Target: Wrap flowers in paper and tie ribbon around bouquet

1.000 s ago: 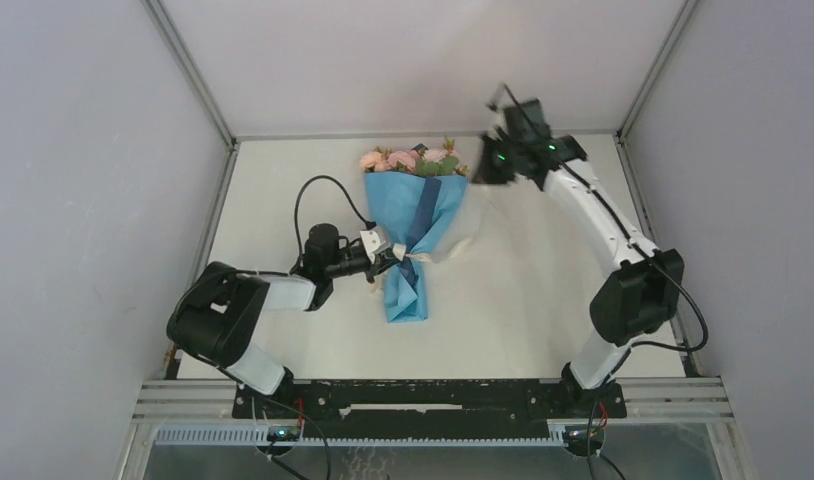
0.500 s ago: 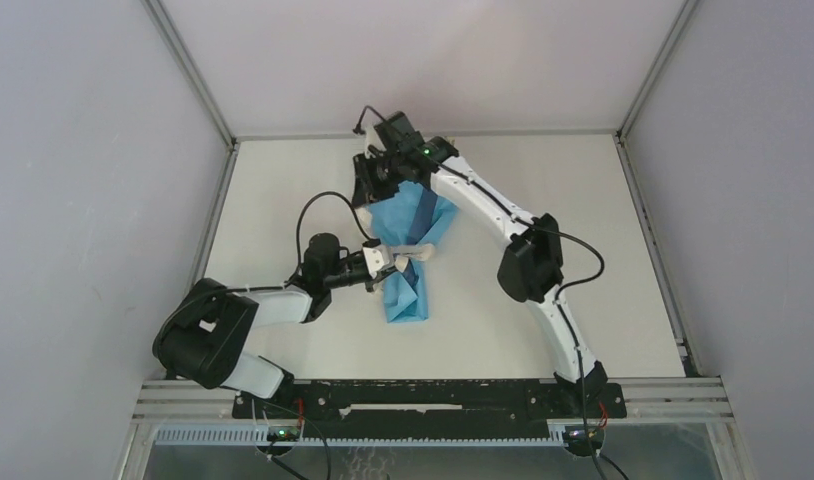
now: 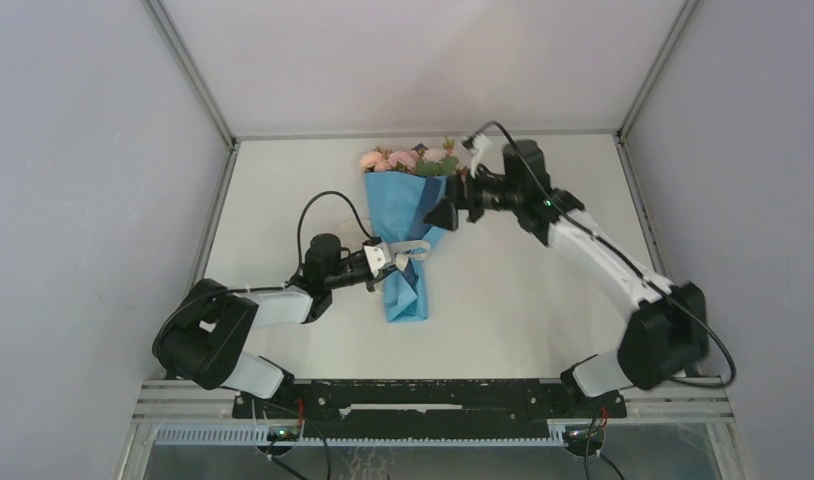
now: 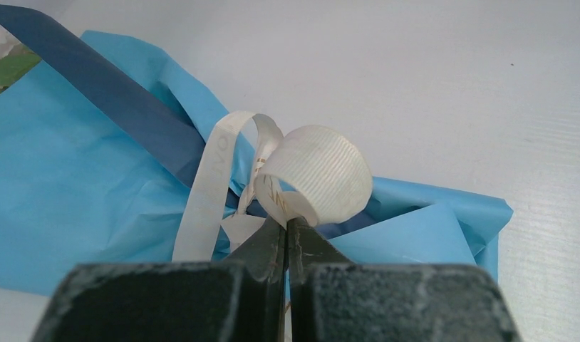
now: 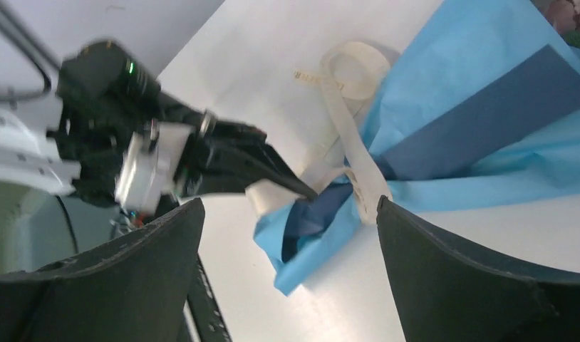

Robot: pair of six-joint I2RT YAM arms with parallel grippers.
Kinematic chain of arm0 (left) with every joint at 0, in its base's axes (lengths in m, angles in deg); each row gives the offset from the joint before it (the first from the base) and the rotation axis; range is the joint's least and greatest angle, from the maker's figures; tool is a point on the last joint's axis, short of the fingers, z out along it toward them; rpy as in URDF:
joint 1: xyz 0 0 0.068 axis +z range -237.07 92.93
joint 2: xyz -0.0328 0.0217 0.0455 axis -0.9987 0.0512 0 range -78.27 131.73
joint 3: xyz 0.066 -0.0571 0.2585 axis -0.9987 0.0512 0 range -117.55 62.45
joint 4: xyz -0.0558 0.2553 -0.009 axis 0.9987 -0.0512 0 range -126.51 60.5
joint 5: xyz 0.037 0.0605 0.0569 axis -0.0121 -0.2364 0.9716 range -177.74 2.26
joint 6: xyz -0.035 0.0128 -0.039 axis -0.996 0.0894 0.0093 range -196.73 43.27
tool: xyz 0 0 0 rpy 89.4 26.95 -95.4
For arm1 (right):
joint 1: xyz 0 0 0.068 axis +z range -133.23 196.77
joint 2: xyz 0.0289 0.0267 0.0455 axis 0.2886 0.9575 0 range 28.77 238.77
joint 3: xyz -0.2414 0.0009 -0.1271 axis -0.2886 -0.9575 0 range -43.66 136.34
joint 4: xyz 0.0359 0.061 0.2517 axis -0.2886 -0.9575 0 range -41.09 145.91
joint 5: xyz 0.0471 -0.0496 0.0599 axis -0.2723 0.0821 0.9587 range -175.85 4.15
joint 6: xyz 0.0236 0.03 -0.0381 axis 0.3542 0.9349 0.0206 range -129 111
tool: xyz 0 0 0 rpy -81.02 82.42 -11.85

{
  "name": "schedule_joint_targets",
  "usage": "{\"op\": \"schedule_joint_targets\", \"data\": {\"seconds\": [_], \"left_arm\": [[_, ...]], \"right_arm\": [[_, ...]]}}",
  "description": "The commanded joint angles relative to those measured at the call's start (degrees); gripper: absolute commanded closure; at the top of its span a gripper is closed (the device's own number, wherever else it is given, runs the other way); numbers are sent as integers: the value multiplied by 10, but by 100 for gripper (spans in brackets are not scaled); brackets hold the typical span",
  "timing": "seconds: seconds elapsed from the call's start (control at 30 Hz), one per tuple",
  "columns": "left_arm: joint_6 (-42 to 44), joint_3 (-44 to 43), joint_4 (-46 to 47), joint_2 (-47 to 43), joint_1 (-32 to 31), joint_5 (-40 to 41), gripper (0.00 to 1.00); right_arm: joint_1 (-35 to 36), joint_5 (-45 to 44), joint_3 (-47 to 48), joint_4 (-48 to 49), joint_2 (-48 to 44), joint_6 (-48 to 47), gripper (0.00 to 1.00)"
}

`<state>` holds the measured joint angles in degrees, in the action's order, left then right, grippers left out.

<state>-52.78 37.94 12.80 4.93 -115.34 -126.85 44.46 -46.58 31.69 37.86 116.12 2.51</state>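
The bouquet (image 3: 411,235) lies mid-table: pink flowers (image 3: 408,158) top a light-blue paper (image 3: 398,215) cone with a navy strip (image 3: 424,203). A cream ribbon (image 3: 411,257) circles its narrow waist. My left gripper (image 3: 386,262) reaches in from the left and is shut on a curled ribbon (image 4: 316,171) loop, its tips (image 4: 287,226) pinched together over the paper (image 4: 66,192). My right gripper (image 3: 445,214) hovers at the cone's right edge, open wide. Between its jaws (image 5: 288,206) I see the ribbon (image 5: 355,153), the paper (image 5: 479,107) and the left gripper (image 5: 273,167); nothing is held.
The white table (image 3: 543,290) is walled by grey panels on three sides, with metal posts at the back corners. A black rail (image 3: 413,395) carrying both arm bases runs along the near edge. The left arm's cable (image 3: 313,200) loops above the table.
The right arm swung from the back right across the flowers and then back to the cone's right edge, and its jaws opened. The left gripper kept its hold on the ribbon.
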Motion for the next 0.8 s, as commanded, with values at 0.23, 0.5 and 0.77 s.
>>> {"op": "schedule_joint_targets", "data": {"seconds": [0.23,0.5,0.77], "left_arm": [[-5,-2,18,-13,-4,3,100],[0,-4,10,-14,-4,4,100],[2,-5,6,-13,-4,1,100]], "right_arm": [[42,97,-181,277,-30,-166,33],[63,109,-169,296,47,-157,29],[67,143,-149,246,81,-153,33]]}}
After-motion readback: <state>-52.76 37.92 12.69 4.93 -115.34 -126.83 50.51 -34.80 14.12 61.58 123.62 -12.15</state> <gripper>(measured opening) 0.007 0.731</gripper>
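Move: The ribbon loop that my left hand still pinches sits right at its fingertips, about 1 cm back, 2 cm right and 1 cm up. From my right hand, wide open, the loop lies some 7 cm left, 5 cm back and 12 cm lower. From that hand the ribbon knot on the paper is about 7 cm left, 1 cm back and 17 cm down; the flower heads are roughly 23 cm ahead, 7 cm left and 14 cm down. I bring my right hand down about 10 cm onto the ribbon loop, first drawing it back some 5 cm and briefly to the right, then swinging left and down so that its fingers come around both sides of the loop. On the way I turn the hand about 20 degrees counter-clockwise and narrow its gap by roughly a quarter. My left hand stays still and keeps its pinch on the ribbon. ##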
